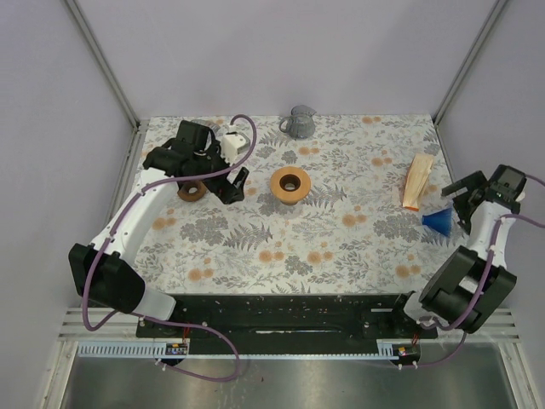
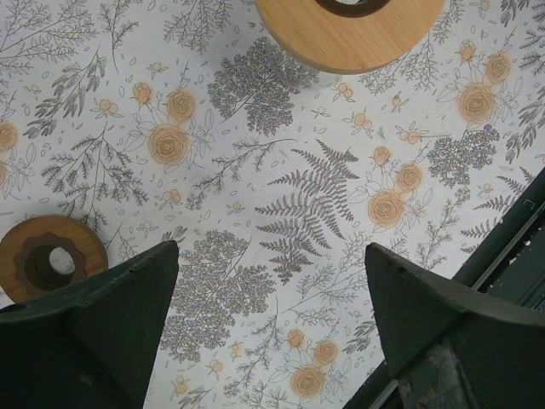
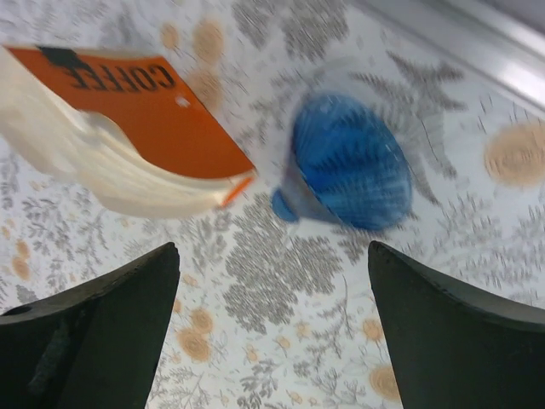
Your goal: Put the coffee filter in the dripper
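The blue cone-shaped dripper (image 1: 438,221) lies on its side at the right of the table; it also shows in the right wrist view (image 3: 353,162). A stack of cream coffee filters in an orange "COFFEE" wrapper (image 1: 417,181) lies just behind it, and shows at the upper left of the right wrist view (image 3: 128,136). My right gripper (image 1: 460,206) is open and empty, hovering just right of both (image 3: 272,324). My left gripper (image 1: 234,186) is open and empty over the left of the table (image 2: 272,315), far from them.
A light wooden ring (image 1: 290,184) sits mid-table, at the top of the left wrist view (image 2: 349,30). A dark wooden ring (image 1: 192,191) lies beside my left gripper (image 2: 47,256). A grey jug (image 1: 300,122) stands at the back edge.
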`<control>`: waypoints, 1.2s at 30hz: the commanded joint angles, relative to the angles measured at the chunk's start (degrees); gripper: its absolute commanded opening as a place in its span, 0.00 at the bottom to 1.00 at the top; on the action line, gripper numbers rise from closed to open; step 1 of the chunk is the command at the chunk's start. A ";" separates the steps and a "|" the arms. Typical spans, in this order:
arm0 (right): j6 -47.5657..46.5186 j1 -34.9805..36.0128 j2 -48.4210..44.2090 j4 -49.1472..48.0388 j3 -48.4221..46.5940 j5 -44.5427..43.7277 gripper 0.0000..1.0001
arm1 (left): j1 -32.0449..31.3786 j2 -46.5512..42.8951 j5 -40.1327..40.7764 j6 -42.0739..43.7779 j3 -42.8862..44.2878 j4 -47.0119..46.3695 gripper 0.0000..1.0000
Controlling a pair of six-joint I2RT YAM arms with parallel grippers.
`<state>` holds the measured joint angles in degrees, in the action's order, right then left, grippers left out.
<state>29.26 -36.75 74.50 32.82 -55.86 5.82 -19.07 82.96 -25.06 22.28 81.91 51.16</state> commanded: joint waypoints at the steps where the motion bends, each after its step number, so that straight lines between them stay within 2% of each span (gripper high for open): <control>1: -7.89 0.28 7.92 -1.54 -10.92 3.49 0.99 | 1.58 -1.66 -1.66 0.92 -0.96 -1.50 0.94; 7: -10.18 0.28 18.92 5.14 -16.83 1.56 0.99 | 3.07 -0.17 -2.80 1.18 -1.84 -1.41 0.94; 11: -8.52 0.28 19.28 4.54 -13.15 0.77 1.00 | 3.95 -0.08 -4.03 1.10 -1.58 -1.41 0.94; 15: -5.97 0.28 19.72 1.38 -7.97 5.24 0.90 | 4.22 0.18 -5.17 1.09 -1.40 -1.06 0.94; 17: -4.83 0.28 19.98 -0.47 -5.94 7.44 0.79 | 4.30 0.36 -5.53 1.01 -1.31 -0.71 0.94; 20: -2.98 0.28 20.16 -3.10 -3.57 10.95 0.58 | 4.48 0.19 -5.53 1.01 -1.14 -0.53 0.94; 24: -2.19 0.36 19.11 -3.47 -2.68 10.79 0.03 | 4.74 0.01 -6.05 0.92 -0.79 -0.27 0.94; 25: -2.19 0.37 17.89 -2.94 -2.68 10.18 0.00 | 4.74 0.01 -6.05 1.01 -0.79 -0.09 0.94; 29: -1.57 1.24 10.69 -1.97 -1.37 9.20 0.00 | 4.92 -0.17 -6.67 1.09 -0.09 0.61 0.94; 31: -1.48 4.22 6.29 -0.66 -1.71 8.68 0.00 | 5.09 0.10 -6.76 1.27 0.27 1.05 0.94; 36: -4.02 22.47 -1.63 5.32 -15.21 -2.73 0.00 | 5.36 0.63 -6.76 1.80 2.02 2.54 0.94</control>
<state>27.00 -26.98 79.79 35.68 -59.27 10.61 -14.44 83.35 -29.82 22.72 80.55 53.25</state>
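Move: The coffee filter, the blue cone, lies almost straight below my right hand: about 9 cm down, 3 cm to the left and a centimetre nearer my base. Its neighbour is the coffee bag, some 10 cm ahead of that hand and 9 cm to its left, also on the table. From my left hand the filter is far off, about 53 cm to the right, 7 cm back and 18 cm lower. My right hand, already open, swings about 5 cm forward and 4 cm right, then doubles back left and sinks some 10 cm onto the coffee filter, rolling its left side up about 15 degrees. My fingers close and pinch the filter's wall near the rim, then lift about 7 cm while carrying left. My left hand shifts 2 cm left. ##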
